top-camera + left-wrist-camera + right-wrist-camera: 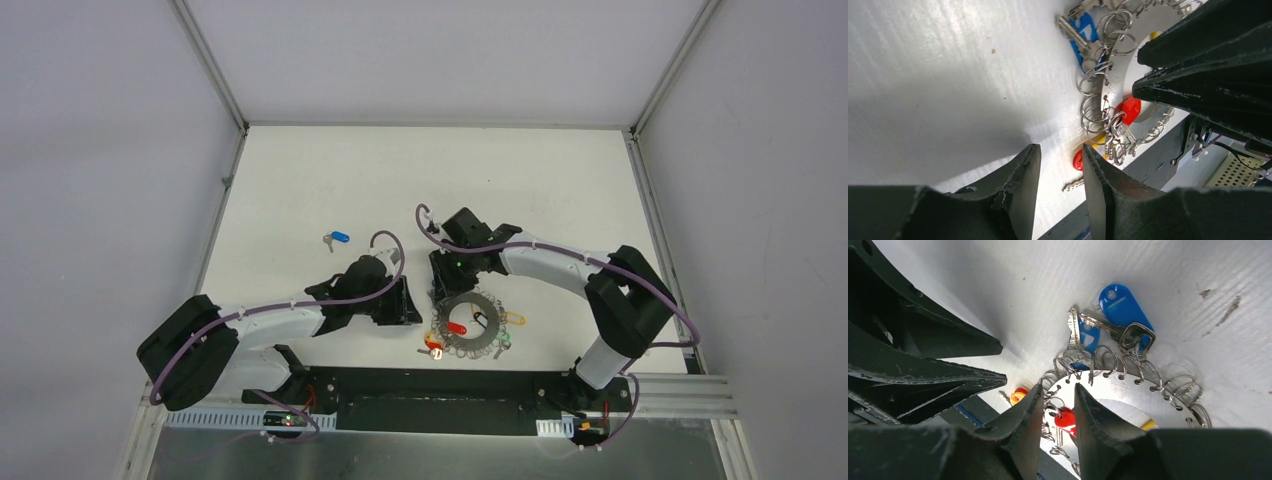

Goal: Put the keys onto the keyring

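Note:
The keyring (478, 322) is a flat silvery disc edged with small wire rings, lying near the front edge of the table. Keys with red (455, 327), yellow (515, 318) and green (503, 340) tags hang from it. A loose blue-tagged key (337, 238) lies far left of it. My left gripper (407, 300) (1060, 155) stands open just left of the keyring (1113, 85), with bare table, a key blade (1073, 185) and the edge of a red tag between its fingers. My right gripper (442, 285) (1058, 392) hovers open over the keyring's (1128, 385) rim, above a red tag (1066, 418). Blue-tagged keys (1123, 305) lie at the far rim.
The black mounting rail (430, 385) runs right in front of the keyring at the table's near edge. The two grippers sit close together, with the left gripper's fingers (948, 375) showing in the right wrist view. White walls enclose the table (520, 170) on three sides.

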{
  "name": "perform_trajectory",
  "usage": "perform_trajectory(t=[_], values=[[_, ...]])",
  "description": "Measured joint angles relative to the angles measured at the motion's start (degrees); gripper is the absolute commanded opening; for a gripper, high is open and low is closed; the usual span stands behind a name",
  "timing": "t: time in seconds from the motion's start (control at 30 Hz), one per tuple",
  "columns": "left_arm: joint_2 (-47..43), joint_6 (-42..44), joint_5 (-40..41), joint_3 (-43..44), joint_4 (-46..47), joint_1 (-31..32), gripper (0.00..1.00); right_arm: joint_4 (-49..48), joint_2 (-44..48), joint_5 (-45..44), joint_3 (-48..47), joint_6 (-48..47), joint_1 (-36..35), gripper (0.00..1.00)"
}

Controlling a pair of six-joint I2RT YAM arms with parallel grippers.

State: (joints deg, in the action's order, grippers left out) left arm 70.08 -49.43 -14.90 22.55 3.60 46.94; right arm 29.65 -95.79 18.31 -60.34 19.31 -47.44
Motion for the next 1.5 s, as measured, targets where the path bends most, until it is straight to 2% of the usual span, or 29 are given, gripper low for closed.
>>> perform_trajectory(t=[0.33,0.53,0.9,1.0,1.17,1.5], values=[[-1.9,1.11,-0.17,-0.81,3.8,0.0,0.38,-1.01,1.2,5.16,0.85,-2.99,1.77,0.29],[-5.18,1.05,-0.13,-2.62,4.15,0.0,0.38,-0.74,-1.95,7.72,-0.92,-5.4,1.75,0.3],[-8.76,0.87,0.0,-4.17,4.26,0.0,0.38,2.6,-7.93,6.71,-4.81,-9.31,1.64,0.3],[-9.09,0.85,0.11,-4.44,4.26,0.0,0.38,3.45,-8.11,6.62,-4.81,-10.21,1.49,0.23],[-9.09,0.83,0.46,-4.48,4.28,0.0,0.38,3.69,-8.13,7.41,-4.87,-11.41,1.42,0.0],[-9.94,1.29,0.46,-4.48,4.26,0.0,0.38,4.22,-7.85,11.54,-4.92,-13.31,1.4,0.0]])
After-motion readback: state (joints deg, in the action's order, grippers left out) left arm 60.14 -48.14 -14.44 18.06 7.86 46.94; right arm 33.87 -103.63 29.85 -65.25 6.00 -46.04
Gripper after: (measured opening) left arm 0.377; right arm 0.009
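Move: For the right hand, the small wire ring to be pinched, on the disc's far-left rim, lies almost straight below, about 2 cm down. The disc's centre is some 4 cm back and 7 cm right of the hand. The near blue tag is roughly 2 cm ahead, and the red tag about 5 cm back and 4 cm right. From the open left hand, that wire ring lies about 4 cm ahead, 3 cm right and a little lower. The right fingertips shut on a small wire ring at the disc's far-left rim. The open hand first makes a small loop above it, then sinks nearly 3 cm and closes fully; gripping, it draws back and lifts about 1 cm, turning some 15 degrees counter-clockwise overall. The left hand, open and empty, rises some 3 cm clear. ##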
